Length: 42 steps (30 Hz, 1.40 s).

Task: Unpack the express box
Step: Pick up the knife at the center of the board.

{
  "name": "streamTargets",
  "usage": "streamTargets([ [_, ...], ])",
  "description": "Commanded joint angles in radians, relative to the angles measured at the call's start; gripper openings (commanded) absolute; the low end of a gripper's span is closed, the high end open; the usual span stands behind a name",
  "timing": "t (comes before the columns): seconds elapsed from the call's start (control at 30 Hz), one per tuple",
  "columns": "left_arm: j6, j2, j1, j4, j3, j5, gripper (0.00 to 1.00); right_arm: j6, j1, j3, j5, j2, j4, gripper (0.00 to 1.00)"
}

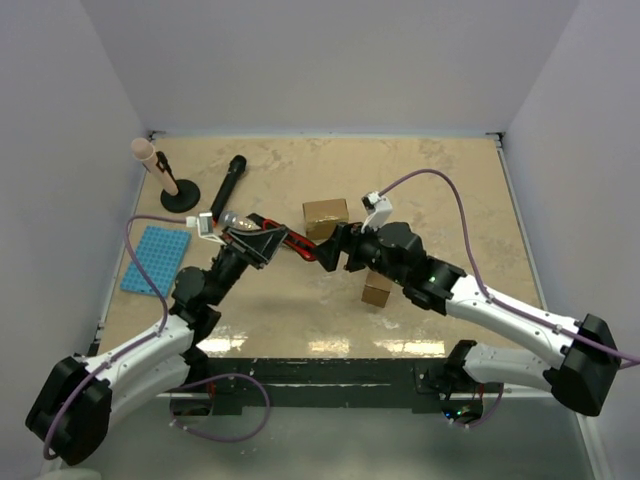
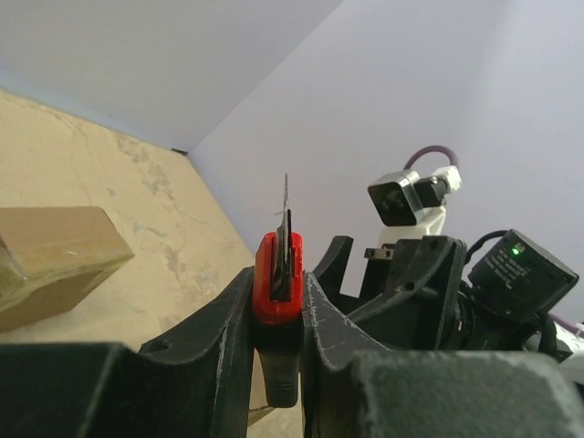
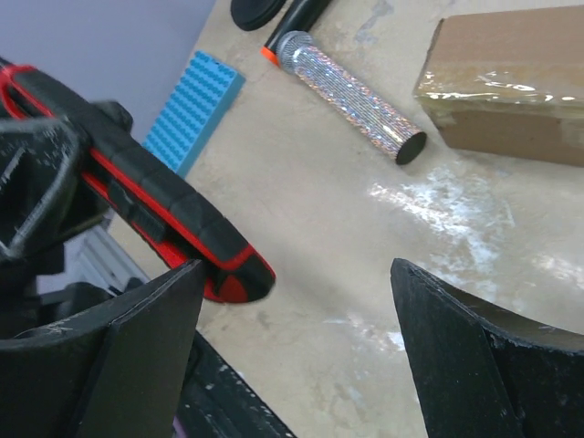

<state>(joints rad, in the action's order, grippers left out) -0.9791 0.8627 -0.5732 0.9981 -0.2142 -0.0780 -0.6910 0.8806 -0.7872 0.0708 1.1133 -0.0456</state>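
Note:
The express box (image 1: 326, 217), brown cardboard sealed with clear tape, sits mid-table; it also shows in the right wrist view (image 3: 511, 91) and the left wrist view (image 2: 55, 260). My left gripper (image 1: 262, 240) is shut on a red and black utility knife (image 1: 292, 245), whose thin blade sticks up between the fingers (image 2: 276, 265). My right gripper (image 1: 335, 252) stands open just right of the knife's end. In the right wrist view the knife's rounded butt (image 3: 228, 265) lies beside the left finger (image 3: 137, 338), not touching the right one.
A smaller brown box (image 1: 377, 289) lies partly under the right arm. A glittery silver microphone (image 3: 351, 91), a black microphone (image 1: 230, 177), a round black stand (image 1: 180, 198) with a pink handle and a blue studded plate (image 1: 156, 260) occupy the left side.

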Motion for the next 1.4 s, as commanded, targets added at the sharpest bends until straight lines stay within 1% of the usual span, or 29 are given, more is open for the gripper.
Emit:
streamTargets([
  [0.0,0.045,0.024,0.048,-0.062,-0.091,-0.069,0.00,0.137,-0.002,-0.027,0.025,-0.052,0.070,0.88],
  [0.1,0.057,0.059,0.070,-0.133,-0.139,-0.095,0.00,0.194,-0.002,-0.040,-0.038,-0.089,0.056,0.88],
  [0.17,0.060,0.074,0.073,-0.113,-0.157,-0.140,0.00,0.203,0.000,-0.050,-0.069,-0.099,0.050,0.88],
  [0.23,0.037,0.094,0.073,-0.040,-0.159,-0.199,0.00,0.212,0.000,-0.056,-0.117,-0.116,-0.005,0.88],
  [0.33,0.001,0.113,0.073,0.026,-0.165,-0.258,0.00,0.216,-0.002,-0.076,-0.189,-0.113,-0.055,0.88],
  [0.47,-0.033,0.125,0.075,0.082,-0.169,-0.321,0.00,0.231,-0.002,-0.135,-0.195,-0.083,-0.040,0.89],
  [0.6,-0.058,0.128,0.076,0.132,-0.169,-0.388,0.00,0.248,-0.008,-0.149,-0.210,-0.076,-0.031,0.89],
  [0.7,-0.102,0.140,0.085,0.230,-0.149,-0.410,0.00,0.251,-0.014,-0.150,-0.246,-0.078,-0.031,0.89],
  [0.73,-0.134,0.147,0.090,0.291,-0.136,-0.420,0.00,0.252,-0.014,-0.147,-0.264,-0.078,-0.039,0.88],
  [0.77,-0.153,0.160,0.093,0.331,-0.126,-0.419,0.00,0.252,-0.017,-0.146,-0.270,-0.076,-0.037,0.88],
  [0.8,-0.194,0.171,0.096,0.421,-0.114,-0.401,0.00,0.251,-0.017,-0.144,-0.272,-0.079,-0.042,0.88],
  [0.87,-0.233,0.194,0.098,0.514,-0.070,-0.356,0.00,0.226,-0.025,-0.113,-0.287,-0.104,-0.077,0.88],
  [0.9,-0.268,0.203,0.098,0.596,-0.054,-0.301,0.00,0.210,-0.029,-0.100,-0.292,-0.113,-0.130,0.88],
  [0.97,-0.291,0.235,0.098,0.655,-0.037,-0.273,0.00,0.139,-0.037,-0.049,-0.327,-0.135,-0.201,0.88],
  [1.0,-0.303,0.246,0.098,0.684,-0.039,-0.263,0.00,0.111,-0.037,-0.034,-0.336,-0.139,-0.280,0.88],
  [1.03,-0.305,0.254,0.098,0.694,-0.039,-0.253,0.00,0.052,-0.037,0.001,-0.345,-0.141,-0.328,0.88],
  [1.1,-0.303,0.259,0.096,0.718,-0.028,-0.198,0.00,-0.007,-0.037,0.032,-0.365,-0.132,-0.452,0.88],
  [1.13,-0.302,0.256,0.098,0.723,-0.021,-0.183,0.00,-0.051,-0.038,0.048,-0.365,-0.127,-0.479,0.88],
  [1.23,-0.279,0.231,0.096,0.711,-0.031,-0.148,0.00,-0.079,-0.037,0.055,-0.362,-0.095,-0.520,0.86],
  [1.37,-0.265,0.210,0.096,0.686,-0.051,-0.146,0.00,-0.068,-0.037,0.034,-0.371,-0.052,-0.493,0.83],
])
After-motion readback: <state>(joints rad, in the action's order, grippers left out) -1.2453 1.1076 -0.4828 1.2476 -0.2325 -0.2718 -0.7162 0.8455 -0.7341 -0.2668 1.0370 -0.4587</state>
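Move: The knife is already held near its middle in the left gripper, practically at that hand's point and about 1 cm to its right. From the open right gripper, the knife's middle lies some 11 cm left, 3 cm back and 6 cm above. The larger carton is about 18 cm ahead of the right gripper and 2 cm left; the small carton is level with it and 12 cm to its right, both some 18 cm below. Raise the right gripper about 10 cm to the knife's free end, easing it back some 4 cm and finally a little left, tilting its tips up, turning counter-clockwise and rolling its left side up some 20 degrees, fingers still wide. Keep the left grip on the knife while looping that hand forward, back and right with a rise, then down and forward again, ending turned slightly clockwise. ##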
